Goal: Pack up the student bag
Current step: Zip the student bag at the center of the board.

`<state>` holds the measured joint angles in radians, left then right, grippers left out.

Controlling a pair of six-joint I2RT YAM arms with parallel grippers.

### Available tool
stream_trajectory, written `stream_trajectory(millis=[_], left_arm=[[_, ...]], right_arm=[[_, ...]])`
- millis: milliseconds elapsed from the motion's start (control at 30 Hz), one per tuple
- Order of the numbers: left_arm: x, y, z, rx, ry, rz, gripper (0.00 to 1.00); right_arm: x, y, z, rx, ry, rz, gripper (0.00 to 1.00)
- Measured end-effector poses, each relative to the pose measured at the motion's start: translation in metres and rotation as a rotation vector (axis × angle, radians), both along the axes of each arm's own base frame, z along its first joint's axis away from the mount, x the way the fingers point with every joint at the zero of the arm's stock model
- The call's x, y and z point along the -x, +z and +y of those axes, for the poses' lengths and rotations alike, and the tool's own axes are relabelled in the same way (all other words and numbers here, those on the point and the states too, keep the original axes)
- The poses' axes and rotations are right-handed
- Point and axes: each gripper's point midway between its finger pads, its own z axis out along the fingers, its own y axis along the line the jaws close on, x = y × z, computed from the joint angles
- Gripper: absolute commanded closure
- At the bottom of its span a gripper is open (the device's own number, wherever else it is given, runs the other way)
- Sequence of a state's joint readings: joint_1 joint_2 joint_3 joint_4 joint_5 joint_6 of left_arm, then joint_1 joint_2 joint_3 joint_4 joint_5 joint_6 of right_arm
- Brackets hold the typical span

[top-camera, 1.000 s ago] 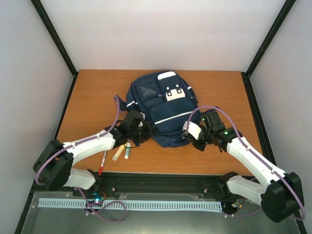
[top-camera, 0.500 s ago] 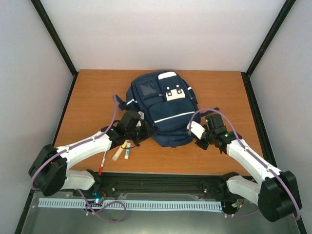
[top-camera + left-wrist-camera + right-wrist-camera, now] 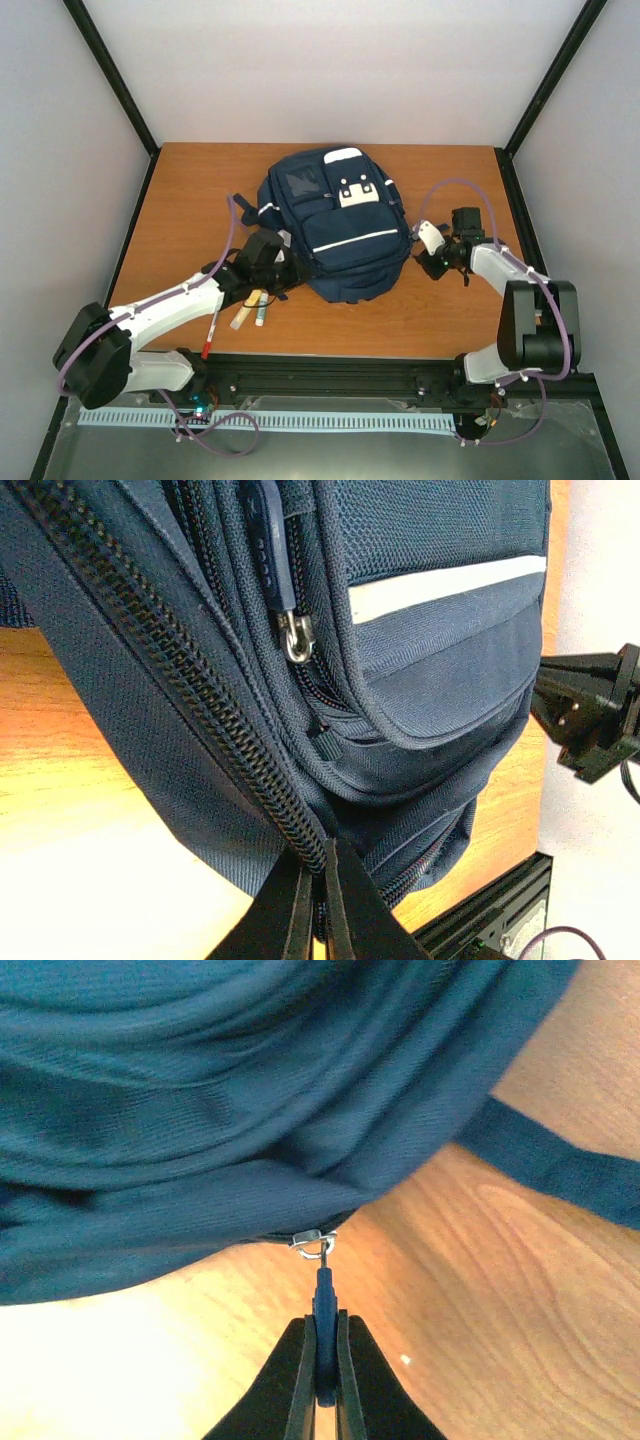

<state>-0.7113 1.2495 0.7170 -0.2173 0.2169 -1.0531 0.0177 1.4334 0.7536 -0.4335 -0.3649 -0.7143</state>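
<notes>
The student bag [image 3: 335,225], navy with white stripes, lies in the middle of the wooden table. At its near-left edge my left gripper [image 3: 289,269] is shut on the bag's main zipper seam [image 3: 250,750], the jaws [image 3: 318,855] pinching the zipper teeth and fabric. At the bag's right side my right gripper [image 3: 420,260] is shut on a blue zipper pull [image 3: 324,1295]. That pull hangs from a small metal slider [image 3: 312,1241] at the bag's lower edge, just above the table. The bag's white stripe [image 3: 450,585] and a second zipper slider [image 3: 296,638] show in the left wrist view.
A red pen [image 3: 211,333], a beige marker [image 3: 243,314] and a green-and-white stick [image 3: 261,311] lie on the table beside the left arm. A dark strap [image 3: 560,1165] trails on the wood right of the bag. Black frame posts stand at the table's corners.
My right gripper has swung right and farther back along the bag's right side with the zipper pull in it. The left gripper has barely shifted, still holding the bag.
</notes>
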Motion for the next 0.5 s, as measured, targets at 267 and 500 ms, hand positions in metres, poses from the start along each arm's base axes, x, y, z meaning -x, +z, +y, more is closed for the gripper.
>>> stream_trajectory(millis=[267, 500], left_arm=[[-0.008, -0.007, 0.018, -0.025, 0.015, 0.004, 0.99], [-0.045, -0.046, 0.051, -0.128, 0.061, 0.059, 0.90]], right_arm=[[-0.009, 0.007, -0.003, -0.102, -0.020, 0.030, 0.97], [0.029, 0.047, 0.020, -0.116, 0.070, -0.072, 0.97]])
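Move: The left hand still grips the student bag's zipped lower-left edge; the bag's middle lies some 15 cm ahead, 11 cm to its right and about 5 cm lower. The glue stick is about 9 cm left and 7 cm back of this hand, the yellow marker 13 cm left and 7 cm back, both roughly 11 cm below. The right hand still holds the zipper pull at the bag's right side, with the bag's middle around 22 cm left and 10 cm ahead, near its own height. Left, forward and down, about 5 cm each way and gathering speed, the left hand drags the gripped zipper edge outward, its fingers staying shut on the fabric. The right hand, still pinching the pull, edges just over 1 cm forward, then reverses and lifts, ending about 5 cm higher, 3 cm back and slightly left, with a small tilt. ##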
